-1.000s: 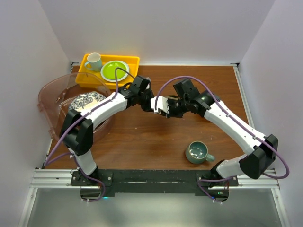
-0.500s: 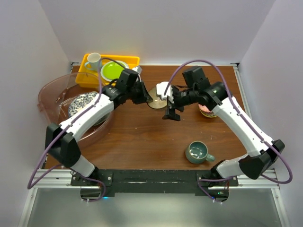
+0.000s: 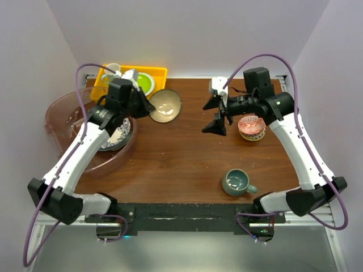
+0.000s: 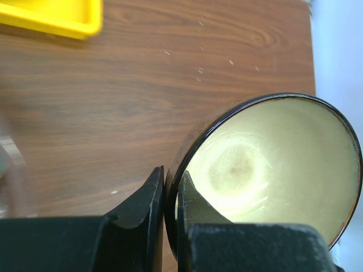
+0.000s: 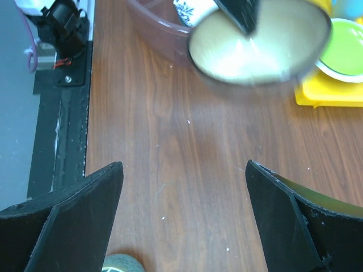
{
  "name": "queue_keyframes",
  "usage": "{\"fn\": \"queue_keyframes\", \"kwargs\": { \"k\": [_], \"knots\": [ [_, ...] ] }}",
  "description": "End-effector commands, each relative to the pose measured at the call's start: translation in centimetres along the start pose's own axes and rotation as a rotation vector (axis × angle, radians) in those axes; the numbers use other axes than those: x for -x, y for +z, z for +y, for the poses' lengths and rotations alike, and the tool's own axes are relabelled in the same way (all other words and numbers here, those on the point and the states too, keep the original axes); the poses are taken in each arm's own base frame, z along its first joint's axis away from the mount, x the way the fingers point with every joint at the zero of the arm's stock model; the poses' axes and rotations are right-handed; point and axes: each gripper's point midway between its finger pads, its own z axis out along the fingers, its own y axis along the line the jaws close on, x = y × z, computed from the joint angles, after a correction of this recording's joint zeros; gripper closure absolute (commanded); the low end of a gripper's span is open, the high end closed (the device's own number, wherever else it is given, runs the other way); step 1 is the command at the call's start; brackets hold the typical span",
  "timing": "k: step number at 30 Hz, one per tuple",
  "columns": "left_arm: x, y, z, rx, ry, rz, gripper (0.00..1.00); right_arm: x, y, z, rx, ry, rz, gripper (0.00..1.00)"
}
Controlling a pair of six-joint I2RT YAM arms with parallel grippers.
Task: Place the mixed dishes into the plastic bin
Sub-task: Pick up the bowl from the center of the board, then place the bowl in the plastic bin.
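Observation:
My left gripper (image 3: 146, 106) is shut on the dark rim of the cream-tan bowl (image 3: 165, 105), which hangs tilted above the table just right of the plastic bin (image 3: 57, 115). In the left wrist view the two fingers pinch the bowl (image 4: 266, 170) at its rim, the left gripper (image 4: 170, 174) closed tight. A patterned plate (image 3: 117, 136) lies inside the bin. My right gripper (image 3: 216, 116) is open and empty over the table's middle, (image 5: 184, 170) in its own view. A small reddish bowl (image 3: 251, 127) and a teal mug (image 3: 237, 182) stand on the right side.
A yellow tray (image 3: 160, 72) at the back left holds a white mug (image 3: 112, 71) and a lime-green plate (image 3: 146, 84). The right wrist view shows the bin's wall (image 5: 156, 31) and the yellow tray (image 5: 326, 93) beyond the held bowl (image 5: 258, 51).
The right gripper opened, let go of the cream-tan bowl and rose. The left arm carried the bowl left and back, close to the bin.

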Motion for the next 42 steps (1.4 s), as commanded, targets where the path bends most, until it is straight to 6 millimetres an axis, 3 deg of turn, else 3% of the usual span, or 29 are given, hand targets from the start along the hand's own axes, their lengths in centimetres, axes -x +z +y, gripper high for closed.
{"fn": "queue_keyframes", "kwargs": {
  "k": [1,12,19,32,37,42],
  "knots": [
    [5.6,-4.9,-0.6,-0.027,0.035,-0.245,1.00,1.5,-1.3,0.2,-0.021,0.027,-0.074,0.07],
    [8.7,-9.8,5.2,0.180,0.001,-0.402,1.00,-1.3,-1.7,-1.2,-0.080,0.119,-0.059,0.07],
    [9.9,-12.9,10.2,0.395,-0.115,-0.509,1.00,-2.4,-1.6,-2.0,-0.108,0.163,-0.053,0.07],
    [7.4,-12.6,18.7,0.554,-0.394,-0.493,1.00,-4.3,-1.6,-2.4,-0.139,0.205,-0.037,0.06],
    [5.5,-12.5,22.0,0.614,-0.508,-0.460,1.00,-4.9,-1.5,-2.4,-0.138,0.217,-0.034,0.06],
    [3.6,-12.1,23.8,0.659,-0.587,-0.431,1.00,-5.4,-1.3,-2.4,-0.132,0.226,-0.031,0.06]
  ]
}}
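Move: The flower-patterned plates stacked in the plastic bin, where the held bowl is headed, lie about 26 cm to the left of the left hand, roughly level with it fore and aft and some 23 cm below. The yellow tray is about 25 cm ahead, 15 cm left and 25 cm down. From the empty right hand, the stacked red bowl lies some 12 cm ahead, 22 cm right and 29 cm down; the green mug is about 15 cm back, 14 cm right and 30 cm down. The bowl, still pinched by its rim in the left fingers, is carried some 26 cm left towards the plates in the bin, rising a little first, easing back on the way and sinking about 9 cm late on. The wrist swings some 50 degrees counter-clockwise; the grip stays shut. The right hand, still wide open, sinks about 5 cm and drifts right and slightly forward, towards the red bowl. ##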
